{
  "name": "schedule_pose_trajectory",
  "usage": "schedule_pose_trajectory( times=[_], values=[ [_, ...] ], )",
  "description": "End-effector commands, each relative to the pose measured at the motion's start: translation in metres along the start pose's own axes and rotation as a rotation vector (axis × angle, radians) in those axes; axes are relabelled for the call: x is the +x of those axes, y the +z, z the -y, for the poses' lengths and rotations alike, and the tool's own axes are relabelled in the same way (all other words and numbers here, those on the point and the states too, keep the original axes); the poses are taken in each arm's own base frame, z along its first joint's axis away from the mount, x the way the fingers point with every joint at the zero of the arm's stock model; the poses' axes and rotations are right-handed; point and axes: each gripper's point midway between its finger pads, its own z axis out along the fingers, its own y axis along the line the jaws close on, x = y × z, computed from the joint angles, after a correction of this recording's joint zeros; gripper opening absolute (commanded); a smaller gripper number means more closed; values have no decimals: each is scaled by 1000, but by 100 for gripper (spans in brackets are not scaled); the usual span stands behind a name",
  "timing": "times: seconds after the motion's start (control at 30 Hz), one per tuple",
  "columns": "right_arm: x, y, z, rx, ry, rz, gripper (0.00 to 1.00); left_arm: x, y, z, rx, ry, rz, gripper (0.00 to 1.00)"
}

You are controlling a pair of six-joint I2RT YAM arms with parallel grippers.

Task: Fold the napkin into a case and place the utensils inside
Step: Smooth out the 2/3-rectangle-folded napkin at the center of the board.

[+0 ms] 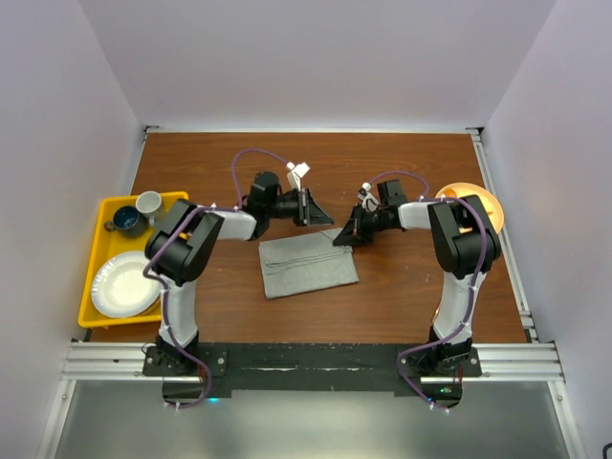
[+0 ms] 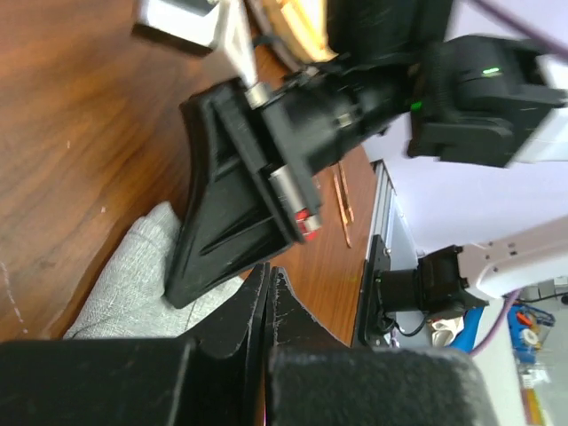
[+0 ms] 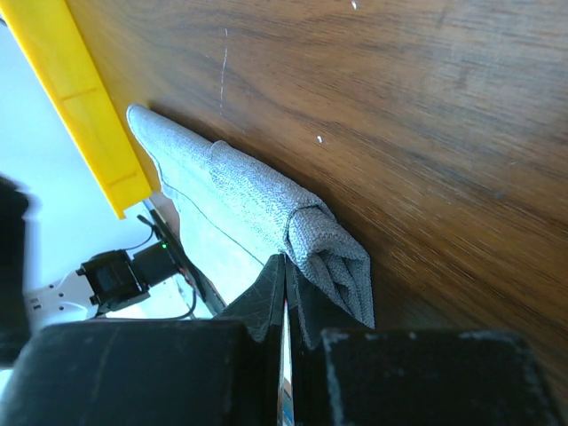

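Note:
The napkin (image 1: pixel 308 265) lies on the brown table as a flat grey folded rectangle. Both grippers are at its far edge. My left gripper (image 1: pixel 330 221) is shut with nothing between its jaws (image 2: pixel 266 272). My right gripper (image 1: pixel 338 241) is shut too, tips down at the napkin's far right corner. In the right wrist view that bunched, layered corner (image 3: pixel 330 250) is pinched between the tips of the jaws (image 3: pixel 284 263). Slim copper utensils (image 2: pixel 343 202) lie on the table near its right edge, seen only in the left wrist view. The napkin (image 2: pixel 124 284) shows under the right gripper (image 2: pixel 177 291).
A yellow tray (image 1: pixel 99 251) at the left holds a white plate (image 1: pixel 124 284), a grey cup (image 1: pixel 148 203) and a dark mug (image 1: pixel 125 220). An orange plate (image 1: pixel 475 203) sits at the right, partly under the right arm. The tray's edge (image 3: pixel 89 115) shows beyond the napkin.

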Motion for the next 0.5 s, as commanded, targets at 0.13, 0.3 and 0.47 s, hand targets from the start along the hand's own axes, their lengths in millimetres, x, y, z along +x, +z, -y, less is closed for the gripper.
schedule_pose_trajectory(
  times=[0.13,0.3,0.47],
  values=[
    [15,0,78,295,44,22,0,40,32,-42,-139,-103,-62,0],
    [14,-2,75,291,36,35,0,60,30,-81,-292,-209,-107,0],
    [19,-1,83,310,40,30,0,41,31,-48,-152,-213,-45,0]
  ],
)
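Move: The napkin's far right corner lies about 5 cm to the right of the left hand, level with it in reach and some 10 cm below; the napkin's middle is roughly 6 cm back and 4 cm to the left of that hand. The right fingertips stand about 3 cm right and 2 cm back from the left hand, also some 10 cm lower. From the right hand the corner is about 2 cm ahead, the napkin's middle 4 cm back and 6 cm left. The left hand, fingers still shut, drops about 8.5 cm onto the napkin's far edge just left of the right fingertips, drifting some 1.5 cm to the right and easing first back a little, then slightly forward as the descent slows. Its wrist tilts some 15 degrees so the tips dip more steeply and come to touch the cloth right beside the other gripper, while the shut right fingers keep resting on the napkin near its far right corner, practically in place. ##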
